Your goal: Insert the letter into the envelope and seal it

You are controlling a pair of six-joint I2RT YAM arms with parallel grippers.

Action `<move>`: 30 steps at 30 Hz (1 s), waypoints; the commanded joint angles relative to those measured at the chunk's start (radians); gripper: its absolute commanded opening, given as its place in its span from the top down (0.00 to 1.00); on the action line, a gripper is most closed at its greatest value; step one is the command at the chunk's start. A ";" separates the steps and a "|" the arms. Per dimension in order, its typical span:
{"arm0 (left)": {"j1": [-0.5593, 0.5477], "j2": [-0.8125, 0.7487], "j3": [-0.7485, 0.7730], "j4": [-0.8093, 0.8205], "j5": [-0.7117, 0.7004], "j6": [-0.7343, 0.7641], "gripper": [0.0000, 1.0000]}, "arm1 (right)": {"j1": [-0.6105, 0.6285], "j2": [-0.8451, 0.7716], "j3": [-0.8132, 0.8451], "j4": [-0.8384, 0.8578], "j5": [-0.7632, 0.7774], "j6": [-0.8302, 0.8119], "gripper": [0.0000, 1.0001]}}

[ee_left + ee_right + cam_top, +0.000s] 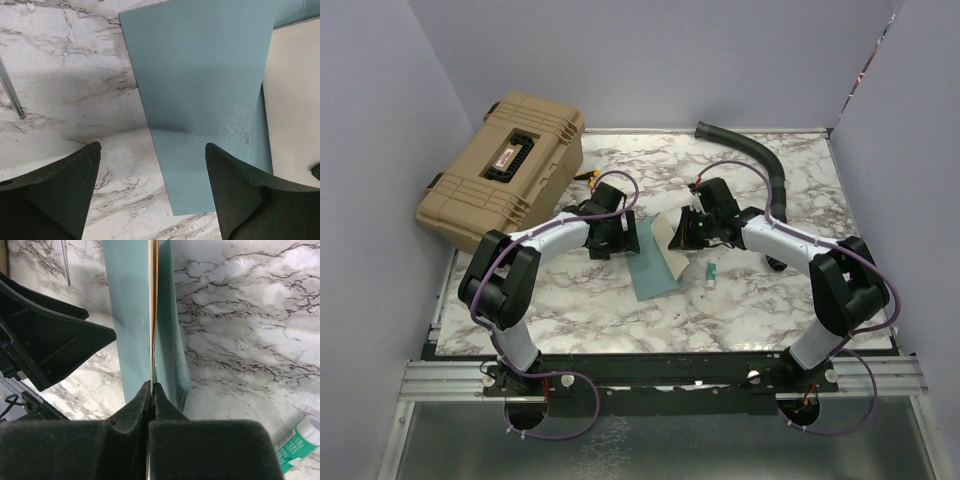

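The teal envelope (650,268) lies flat on the marble table, near its middle. In the left wrist view the envelope (200,75) fills the centre, with a shadow across it. The letter (672,234), a pale tan sheet, is tilted up over the envelope's right side. My right gripper (696,228) is shut on the letter's edge. In the right wrist view the letter (153,315) shows edge-on as a thin line between the closed jaws of the right gripper (151,385), with teal envelope (127,315) on both sides. My left gripper (620,238) (152,150) hovers open over the envelope's left edge, holding nothing.
A tan hard case (505,170) sits at the back left. A black corrugated hose (760,165) curves along the back right. A small white and green tube (713,273) (297,442) lies just right of the envelope. Walls enclose the table on three sides.
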 commanded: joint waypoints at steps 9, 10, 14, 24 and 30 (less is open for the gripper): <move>0.000 -0.015 -0.022 -0.015 0.055 -0.073 0.15 | 0.004 0.092 -0.054 0.114 0.073 -0.037 0.99; 0.000 -0.015 -0.025 -0.015 0.053 -0.078 0.16 | 0.003 0.080 -0.063 0.120 0.072 -0.029 0.99; 0.000 -0.022 -0.008 -0.015 0.062 -0.096 0.17 | 0.004 0.030 -0.073 0.117 0.110 -0.013 0.99; 0.000 -0.046 -0.062 0.006 0.036 -0.123 0.18 | 0.004 0.011 -0.166 0.233 0.192 0.088 1.00; 0.000 -0.034 -0.086 0.024 0.095 -0.154 0.18 | 0.004 0.050 -0.198 0.312 0.177 0.073 0.99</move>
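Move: From my right hand, which still pinches the letter, the envelope's middle lies about 5 cm left, 2 cm ahead and 8 cm below, with its mouth towards me; the glue stick sits some 9 cm right and 2 cm back. From my wide-open left hand, the envelope's middle is about 5 cm right, 2 cm ahead and 3 cm lower, while the thin tool lies roughly 7 cm left and 10 cm ahead. I lower the letter onto the opened side of the envelope with my right hand, about 5 cm down overall with a slight lift midway, easing some 2 cm right and turning about 10 degrees clockwise to line its left edge up with the mouth. My right fingers keep their pinch; my left hand, still wide open close over the envelope's body, eases about 1.5 cm back. ##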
